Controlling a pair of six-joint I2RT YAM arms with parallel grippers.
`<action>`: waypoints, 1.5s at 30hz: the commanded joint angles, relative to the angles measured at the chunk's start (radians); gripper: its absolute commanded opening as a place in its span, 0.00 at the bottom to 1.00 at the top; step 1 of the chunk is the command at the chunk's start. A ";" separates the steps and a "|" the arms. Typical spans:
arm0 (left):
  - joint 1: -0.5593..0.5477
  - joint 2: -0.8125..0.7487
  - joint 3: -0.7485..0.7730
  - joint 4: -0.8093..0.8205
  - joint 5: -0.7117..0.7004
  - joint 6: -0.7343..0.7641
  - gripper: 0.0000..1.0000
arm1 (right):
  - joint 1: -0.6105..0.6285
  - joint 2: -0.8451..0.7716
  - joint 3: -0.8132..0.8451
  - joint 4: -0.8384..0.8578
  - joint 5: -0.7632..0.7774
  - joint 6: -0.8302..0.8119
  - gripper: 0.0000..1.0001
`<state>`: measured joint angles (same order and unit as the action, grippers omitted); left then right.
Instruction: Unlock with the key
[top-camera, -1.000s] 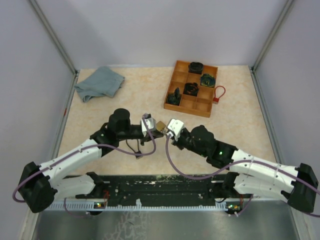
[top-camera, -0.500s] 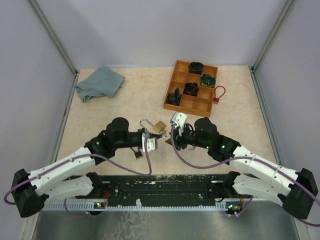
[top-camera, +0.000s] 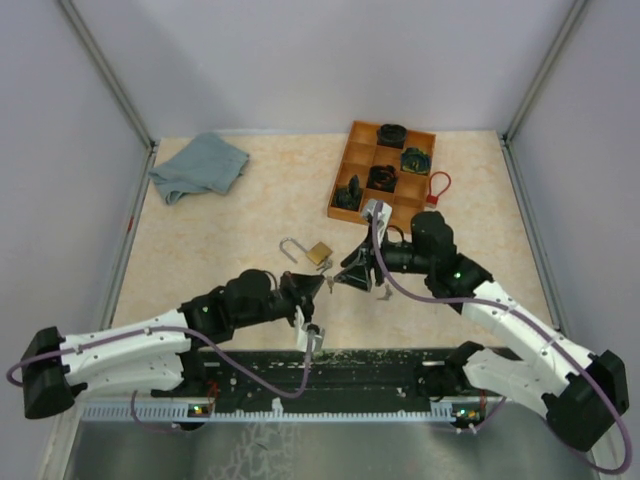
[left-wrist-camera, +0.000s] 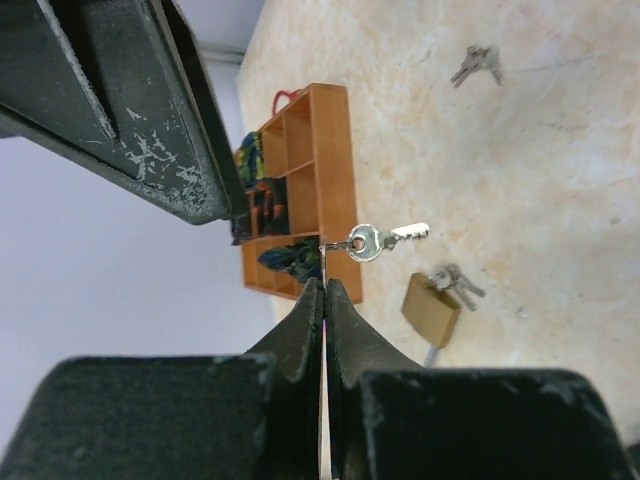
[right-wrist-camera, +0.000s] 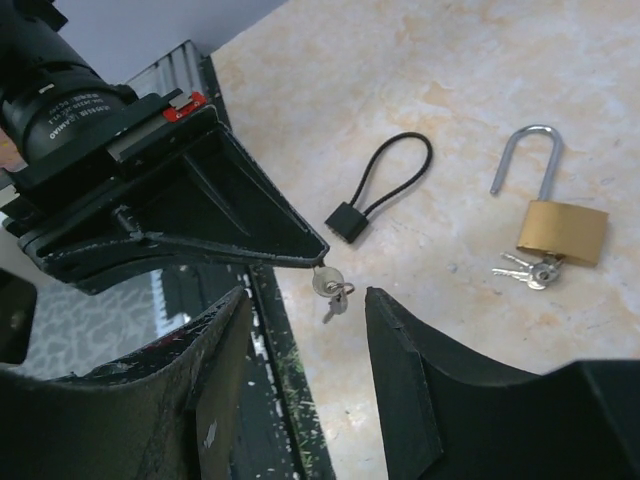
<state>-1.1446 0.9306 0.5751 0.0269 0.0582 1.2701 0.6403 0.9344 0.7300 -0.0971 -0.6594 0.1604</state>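
The brass padlock (top-camera: 319, 253) lies on the table, its shackle (right-wrist-camera: 530, 160) swung out of the body and a bunch of keys (right-wrist-camera: 525, 270) at its lower end. My left gripper (top-camera: 320, 284) is shut on a small silver key (right-wrist-camera: 328, 284) on a ring; the key (left-wrist-camera: 365, 242) hangs from its fingertips above the table, just in front of the padlock (left-wrist-camera: 432, 310). Facing it, my right gripper (right-wrist-camera: 308, 297) stands open, its fingers (right-wrist-camera: 410, 370) on either side of the key without touching it.
An orange compartment tray (top-camera: 409, 224) with dark items stands at the back right, a red loop lock (top-camera: 437, 188) beside it. A blue-grey cloth (top-camera: 200, 165) lies back left. A black cable lock (right-wrist-camera: 385, 190) and loose keys (left-wrist-camera: 478, 63) lie near the grippers.
The padlock still lies on the table. The right gripper has opened. The left arm has turned its gripper almost in place, shut on the key.
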 joint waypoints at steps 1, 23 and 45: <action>-0.021 -0.031 -0.026 0.109 -0.062 0.143 0.00 | -0.058 0.032 0.024 0.094 -0.176 0.114 0.50; -0.115 -0.072 -0.113 0.247 -0.108 0.297 0.00 | -0.077 0.183 -0.052 0.284 -0.379 0.157 0.42; -0.150 -0.092 -0.144 0.258 -0.138 0.339 0.00 | -0.079 0.130 -0.090 0.395 -0.437 0.249 0.25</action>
<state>-1.2850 0.8639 0.4534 0.2703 -0.0654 1.5951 0.5671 1.1061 0.6468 0.2417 -1.0676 0.3958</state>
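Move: The key is already pinched in the left fingertips, about 2 cm to the right of that hand point and 1 cm lower. From the right hand point it lies some 3 cm left, 1 cm back and 3 cm below. The padlock lies on the table about 7 cm ahead of the right hand, 6 cm to its left and 17 cm below; the loose keys are about 9 cm to that hand's right, 2 cm back and equally low. Keep the key pinched in the left gripper and raise it about 3.5 cm while easing back 2 cm, rolling the hand some 20 degrees about its fingers, front side up. Bring the half-open right gripper left and back to the key, about 3 cm in all, dipping and then partly rising again, turning it counter-clockwise, and narrow its fingers around the key without shutting them. ##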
